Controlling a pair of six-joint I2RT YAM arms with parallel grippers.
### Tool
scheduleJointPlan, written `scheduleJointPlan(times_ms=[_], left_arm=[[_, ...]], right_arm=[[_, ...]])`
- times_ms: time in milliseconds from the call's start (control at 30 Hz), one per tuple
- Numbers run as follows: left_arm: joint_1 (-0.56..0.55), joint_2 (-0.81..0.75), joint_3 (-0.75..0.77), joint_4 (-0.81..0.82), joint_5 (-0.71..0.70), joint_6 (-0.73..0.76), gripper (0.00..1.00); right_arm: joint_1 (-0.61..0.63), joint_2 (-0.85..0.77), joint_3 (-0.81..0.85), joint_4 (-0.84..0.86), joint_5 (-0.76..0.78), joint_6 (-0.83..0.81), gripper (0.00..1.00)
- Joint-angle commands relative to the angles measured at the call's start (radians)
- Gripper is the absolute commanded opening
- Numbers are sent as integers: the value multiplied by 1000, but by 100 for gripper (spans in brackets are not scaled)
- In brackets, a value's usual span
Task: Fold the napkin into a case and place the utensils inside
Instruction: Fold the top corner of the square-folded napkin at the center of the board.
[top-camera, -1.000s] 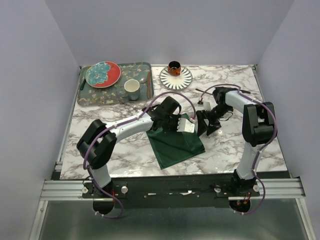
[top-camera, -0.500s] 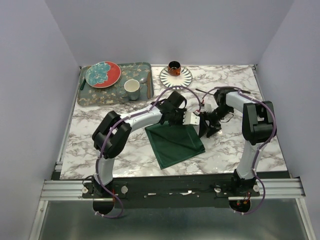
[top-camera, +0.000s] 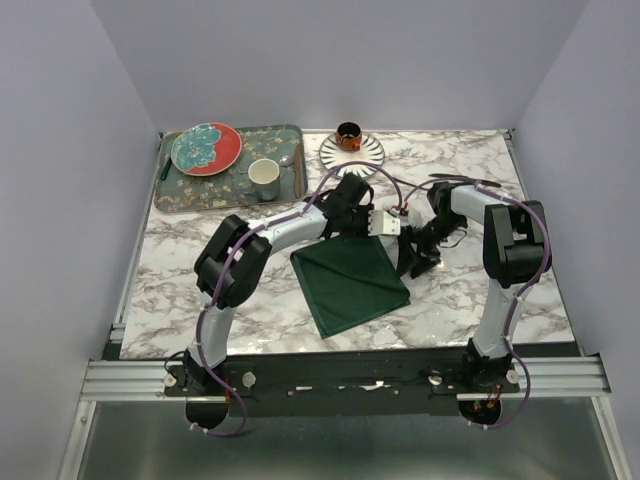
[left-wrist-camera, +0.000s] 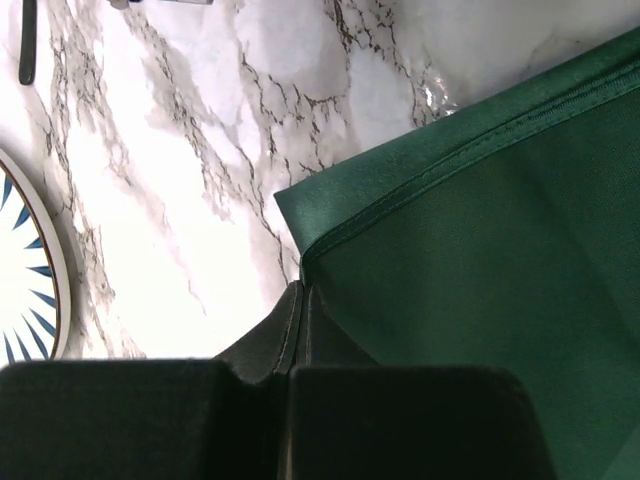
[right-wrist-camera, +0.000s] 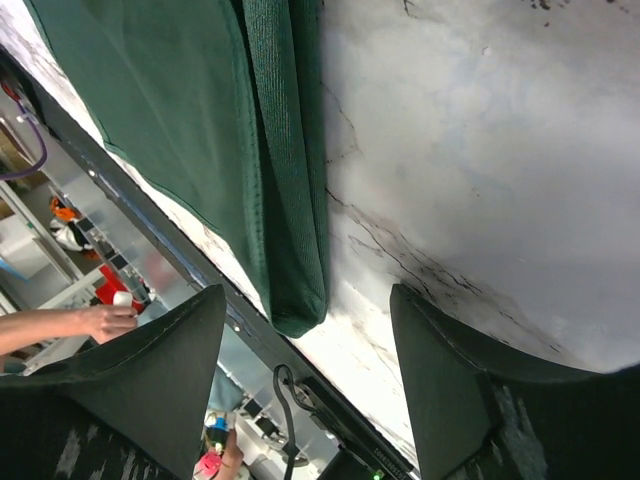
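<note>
The dark green napkin (top-camera: 350, 285) lies folded flat on the marble table, near the front. My left gripper (top-camera: 385, 225) is at its far right corner. In the left wrist view its jaws are pressed together at the hemmed corner of the napkin (left-wrist-camera: 480, 230), shut on the cloth edge. My right gripper (top-camera: 413, 262) is open just right of the napkin. Its fingers (right-wrist-camera: 150, 380) straddle the napkin's folded right edge (right-wrist-camera: 290, 200) and bare marble. One slim black utensil (left-wrist-camera: 25, 40) shows beside the striped plate. Another thin black piece (top-camera: 480, 182) lies behind the right arm.
A floral tray (top-camera: 185, 195) at the back left holds a red and teal plate (top-camera: 206, 148), a white mug (top-camera: 264, 179) and a silver spoon. A striped plate (top-camera: 350, 157) with an orange cup (top-camera: 348, 134) stands at the back middle. The table's front edge runs just below the napkin.
My left gripper has moved from over the napkin to its far right corner, and the cloth now lies uncovered. My right gripper has shifted slightly toward the napkin's right edge.
</note>
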Motion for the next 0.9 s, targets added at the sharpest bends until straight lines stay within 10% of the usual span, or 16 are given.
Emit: scheduleJointPlan(times_ms=[0, 200, 633, 867], left_arm=[[4, 38, 33, 43, -30, -5, 0], [5, 50, 49, 46, -35, -8, 0], [46, -34, 142, -80, 17, -163, 69], [96, -106, 131, -161, 69, -278, 76]], right_arm=[[-3, 29, -21, 7, -5, 3, 75], [-3, 46, -25, 13, -5, 6, 74], [-3, 17, -45, 7, 34, 1, 76], [-6, 6, -56, 8, 41, 0, 77]])
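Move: The napkin's top corner is right at the left hand's shut fingertips, its tip about 2 cm to the right, 1 cm ahead and 1 cm lower. The striped plate lies some 24 cm ahead and 3 cm left; the napkin's left corner is about 17 cm left and 5 cm back, its right corner roughly 9 cm right and 17 cm back. From the right hand the top corner lies about 12 cm ahead and 9 cm left, 1 cm lower. The left hand's shut fingertips, at the hem by the napkin's top corner, edge forward and down about a centimetre each, then come free as the fingers spread about three-quarters open. The hand rises some 5 cm from its lowest point, still easing forward, then swings left with a slight counter-clockwise turn. The open right hand creeps back about 1.5 cm beside the napkin's right edge. ##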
